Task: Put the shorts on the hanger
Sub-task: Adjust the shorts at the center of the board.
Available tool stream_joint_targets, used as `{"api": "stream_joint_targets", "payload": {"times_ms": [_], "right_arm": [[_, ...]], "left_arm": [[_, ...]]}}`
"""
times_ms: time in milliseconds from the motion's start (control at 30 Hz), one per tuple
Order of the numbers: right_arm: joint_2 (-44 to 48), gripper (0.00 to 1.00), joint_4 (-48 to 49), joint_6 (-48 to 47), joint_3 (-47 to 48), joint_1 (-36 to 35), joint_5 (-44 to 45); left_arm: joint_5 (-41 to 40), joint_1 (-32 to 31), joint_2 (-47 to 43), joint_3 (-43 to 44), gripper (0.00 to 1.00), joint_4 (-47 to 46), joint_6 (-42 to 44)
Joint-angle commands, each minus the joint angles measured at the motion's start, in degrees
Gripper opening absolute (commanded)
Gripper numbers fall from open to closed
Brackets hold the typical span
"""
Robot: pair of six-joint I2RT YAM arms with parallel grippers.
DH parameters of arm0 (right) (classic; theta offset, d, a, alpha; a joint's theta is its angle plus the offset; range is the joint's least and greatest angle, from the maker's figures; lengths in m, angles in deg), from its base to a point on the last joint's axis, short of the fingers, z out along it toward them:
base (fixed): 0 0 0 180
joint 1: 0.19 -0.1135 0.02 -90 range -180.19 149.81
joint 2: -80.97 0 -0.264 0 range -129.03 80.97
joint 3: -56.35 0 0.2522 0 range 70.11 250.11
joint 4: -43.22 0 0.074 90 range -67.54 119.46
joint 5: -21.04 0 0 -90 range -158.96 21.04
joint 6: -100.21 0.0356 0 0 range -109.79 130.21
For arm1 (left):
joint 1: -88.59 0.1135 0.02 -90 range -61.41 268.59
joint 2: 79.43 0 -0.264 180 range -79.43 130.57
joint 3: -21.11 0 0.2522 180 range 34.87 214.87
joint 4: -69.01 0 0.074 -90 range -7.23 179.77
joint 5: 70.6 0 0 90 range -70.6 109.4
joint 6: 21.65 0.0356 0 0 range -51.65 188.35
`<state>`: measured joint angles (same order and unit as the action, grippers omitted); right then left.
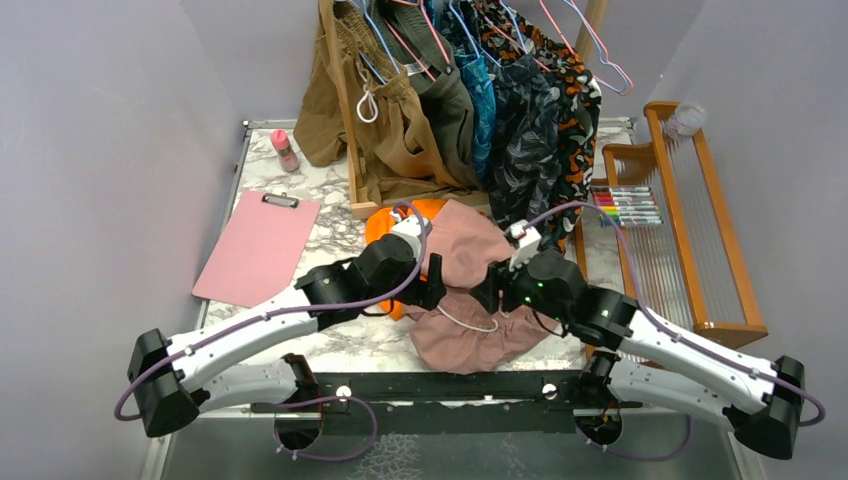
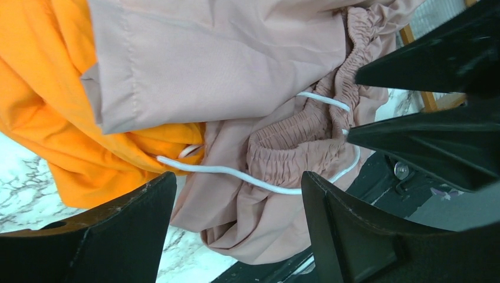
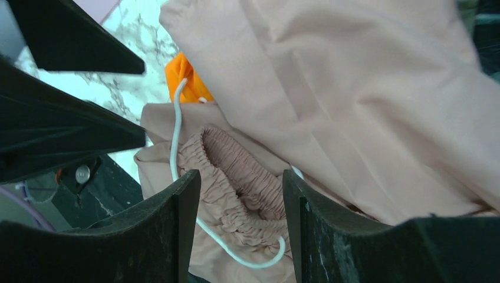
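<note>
The dusty pink shorts [image 1: 470, 290] lie crumpled in the middle of the table, their gathered waistband [image 2: 295, 141] and white drawstring [image 2: 224, 171] facing up. My left gripper [image 1: 440, 280] comes in from the left. It stands open [image 2: 239, 177], in the air above the pink shorts, with nothing in the gap. My right gripper [image 1: 487, 290] faces it from the right and is part open [image 3: 240, 174] in the air above the waistband [image 3: 236, 171], not pinching it. A thin light blue wire hanger [image 1: 377, 50] hangs on the rack at the back, far from both grippers.
Bright orange shorts [image 1: 385, 225] lie partly under the pink ones. A wooden rack [image 1: 350, 130] of hung clothes stands behind. A pink clipboard [image 1: 257, 247] lies at left, with a small pink bottle [image 1: 285, 150] behind it. At right are markers [image 1: 625, 205] and a wooden frame [image 1: 690, 200].
</note>
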<state>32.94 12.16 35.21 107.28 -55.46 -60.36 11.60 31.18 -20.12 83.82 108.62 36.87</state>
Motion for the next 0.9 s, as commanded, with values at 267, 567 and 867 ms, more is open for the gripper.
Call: {"api": "stream_joint_targets", "payload": {"times_ms": [267, 567, 867], "right_arm": [[11.3, 0.57, -8.9, -1.3, 1.8, 0.2, 8.1], [13.5, 0.57, -9.9, -1.4, 2.1, 0.2, 8.2], [14.0, 0.57, -9.8, -1.5, 2.1, 0.2, 8.3]], "left_arm": [[-1.3, -5.1, 14.4, 6.5, 0.78, 0.7, -5.8], [-4.2, -5.5, 19.6, 6.6, 0.71, 1.8, -6.3], [-6.8, -5.5, 18.1, 6.9, 0.08, 1.6, -5.1]]}}
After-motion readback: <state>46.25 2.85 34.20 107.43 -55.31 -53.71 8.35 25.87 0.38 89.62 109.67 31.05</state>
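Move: The near-left end of the pink shorts' gathered waistband lies about 4 cm right of my left hand, 1 cm back and 8 cm below it. From my right hand that end is about 5 cm left, 1 cm back and 7 cm below. From my left hand, the folded-over pink leg lies some 10 cm ahead and 8 cm right, and the orange cloth about 9 cm ahead and 6 cm left. I drop my open left hand about 7 cm, shifting some 4 cm right early on, onto the left end of the waistband. The fingers tip about 15 degrees steeper downward and then close, pinching the gathered edge beside the white cord. Meanwhile my right hand clears out, about 5 cm right and 3 cm up, its fingers staying half open. ##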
